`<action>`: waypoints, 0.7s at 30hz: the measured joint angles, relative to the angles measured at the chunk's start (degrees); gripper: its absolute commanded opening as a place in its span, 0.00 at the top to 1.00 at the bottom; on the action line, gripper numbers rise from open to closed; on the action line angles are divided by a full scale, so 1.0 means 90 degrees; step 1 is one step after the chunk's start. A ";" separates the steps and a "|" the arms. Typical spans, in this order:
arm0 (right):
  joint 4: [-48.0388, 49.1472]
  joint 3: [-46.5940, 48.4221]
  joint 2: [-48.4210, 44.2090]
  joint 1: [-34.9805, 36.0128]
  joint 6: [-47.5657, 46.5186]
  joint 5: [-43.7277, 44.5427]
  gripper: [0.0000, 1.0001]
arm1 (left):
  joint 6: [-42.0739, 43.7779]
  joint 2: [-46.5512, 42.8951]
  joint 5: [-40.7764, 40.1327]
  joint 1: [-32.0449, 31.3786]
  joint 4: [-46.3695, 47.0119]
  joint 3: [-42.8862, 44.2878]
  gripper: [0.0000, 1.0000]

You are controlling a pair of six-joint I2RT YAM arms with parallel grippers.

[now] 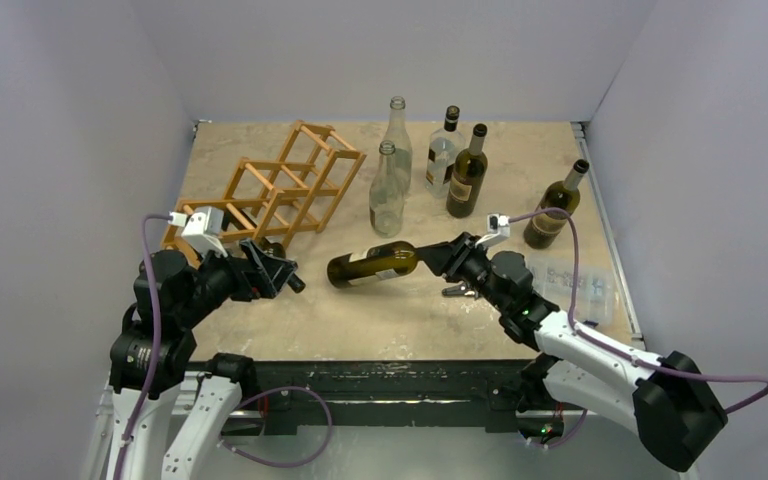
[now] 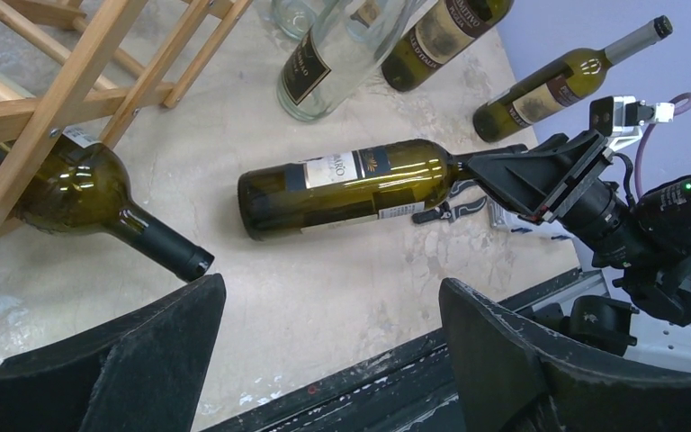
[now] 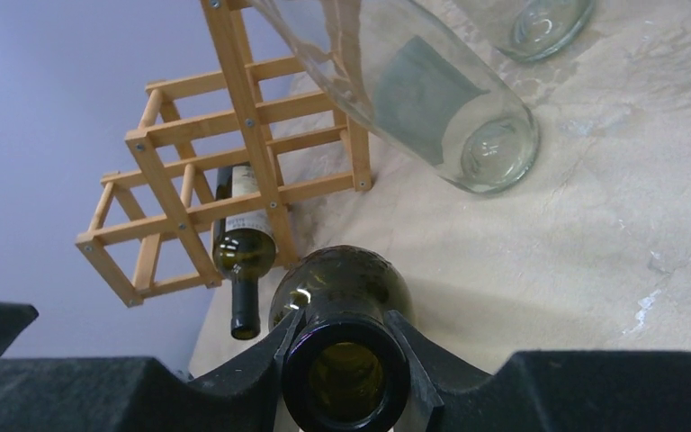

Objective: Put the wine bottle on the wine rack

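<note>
A dark green wine bottle point(image 1: 372, 265) lies horizontal at mid-table, held well above the surface, its base toward the left. My right gripper point(image 1: 432, 256) is shut on its neck; the right wrist view has the open mouth point(image 3: 345, 373) clamped between the fingers. The wooden wine rack point(image 1: 282, 190) stands at the back left, and another dark bottle point(image 2: 72, 193) rests in a low cell with its neck poking out. My left gripper point(image 1: 278, 272) hangs open in front of the rack with nothing between its fingers point(image 2: 144, 360), facing the held bottle's base.
Two clear bottles point(image 1: 387, 190) point(image 1: 397, 135), a capped clear one point(image 1: 442, 150) and a dark one point(image 1: 467, 172) stand at the back centre. A green bottle point(image 1: 555, 205) stands at the right. A plastic bag point(image 1: 580, 280) and a small tool point(image 1: 457, 291) lie beside the right arm.
</note>
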 measured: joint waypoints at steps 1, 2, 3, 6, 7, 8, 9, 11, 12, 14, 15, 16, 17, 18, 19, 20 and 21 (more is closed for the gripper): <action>0.0097 -0.0044 0.0007 0.0000 -0.0102 -0.0092 1.00 | -0.0010 0.0002 0.0007 0.0000 0.0007 0.0000 0.12; 0.0177 -0.0090 0.0005 0.0000 -0.0182 -0.0160 1.00 | -0.0012 0.0002 0.0019 0.0000 0.0029 0.0000 0.12; 0.0240 -0.0138 -0.0007 0.0000 -0.0267 -0.0257 1.00 | -0.0034 0.0002 0.0027 0.0000 0.0056 0.0000 0.12; 0.0289 -0.0209 -0.0063 0.0002 -0.0486 -0.0495 1.00 | -0.0063 0.0007 0.0036 0.0000 0.0112 0.0000 0.12; 0.0287 -0.0233 -0.0100 0.0002 -0.0561 -0.0568 1.00 | -0.0070 0.0012 0.0049 0.0000 0.0121 0.0000 0.12; 0.0279 -0.0262 -0.0141 0.0002 -0.0641 -0.0639 1.00 | -0.0085 0.0022 0.0066 0.0000 0.0136 0.0000 0.12; 0.0274 -0.0291 -0.0180 0.0002 -0.0714 -0.0712 1.00 | -0.0104 0.0039 0.0083 0.0000 0.0148 0.0000 0.12; 0.0194 -0.0308 -0.0214 0.0002 -0.0852 -0.0862 1.00 | -0.0109 0.0097 0.0131 0.0000 0.0182 0.0000 0.12; 0.0141 -0.0306 -0.0214 0.0002 -0.0908 -0.0930 1.00 | -0.0109 0.0126 0.0146 0.0000 0.0194 0.0000 0.12; 0.0005 -0.0306 -0.0211 0.0022 -0.0959 -0.1020 1.00 | -0.0107 0.0197 0.0180 0.0000 0.0216 0.0000 0.12; -0.0073 -0.0306 -0.0197 0.0029 -0.0993 -0.1093 1.00 | -0.0107 0.0223 0.0192 0.0000 0.0228 0.0000 0.12; -0.0138 -0.0306 -0.0182 0.0049 -0.1030 -0.1127 1.00 | -0.0107 0.0238 0.0192 0.0000 0.0231 0.0000 0.12; -0.0233 -0.0306 -0.0112 0.0066 -0.1095 -0.1168 1.00 | -0.0104 0.0248 0.0192 0.0000 0.0231 0.0000 0.12; -0.0289 -0.0306 -0.0061 0.0078 -0.1146 -0.1197 1.00 | -0.0104 0.0250 0.0192 0.0000 0.0231 0.0000 0.12; -0.0364 -0.0306 0.0024 0.0087 -0.1214 -0.1248 1.00 | -0.0104 0.0250 0.0189 0.0000 0.0231 0.0000 0.12; -0.0440 -0.0304 0.0126 0.0092 -0.1275 -0.1268 1.00 | -0.0100 0.0250 0.0189 0.0000 0.0231 0.0000 0.12; -0.0532 -0.0294 0.0260 0.0104 -0.1341 -0.1275 1.00 | -0.0097 0.0250 0.0192 0.0000 0.0231 0.0000 0.12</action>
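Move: The right hand already has the wine bottle by the neck, its body stretching out to the left. The wine rack's middle lies about 38 cm left and 23 cm ahead of it, some 9 cm lower. The near clear bottle stands about 21 cm ahead and 10 cm left; the pruners lie about 13 cm right, 3 cm ahead, 18 cm below. For the idle left hand the rack is roughly 30 cm ahead, 6 cm left, 18 cm lower. Back and then increasingly down, the right hand draws the bottle's neck about 4 cm towards the base and sinks some 6 cm, mostly late on, drifting slightly left. The wrist turns about 15 degrees counter-clockwise, its left side dipping nearly as much, while the fingers keep their pinch on the neck, which pivots between the pads. ##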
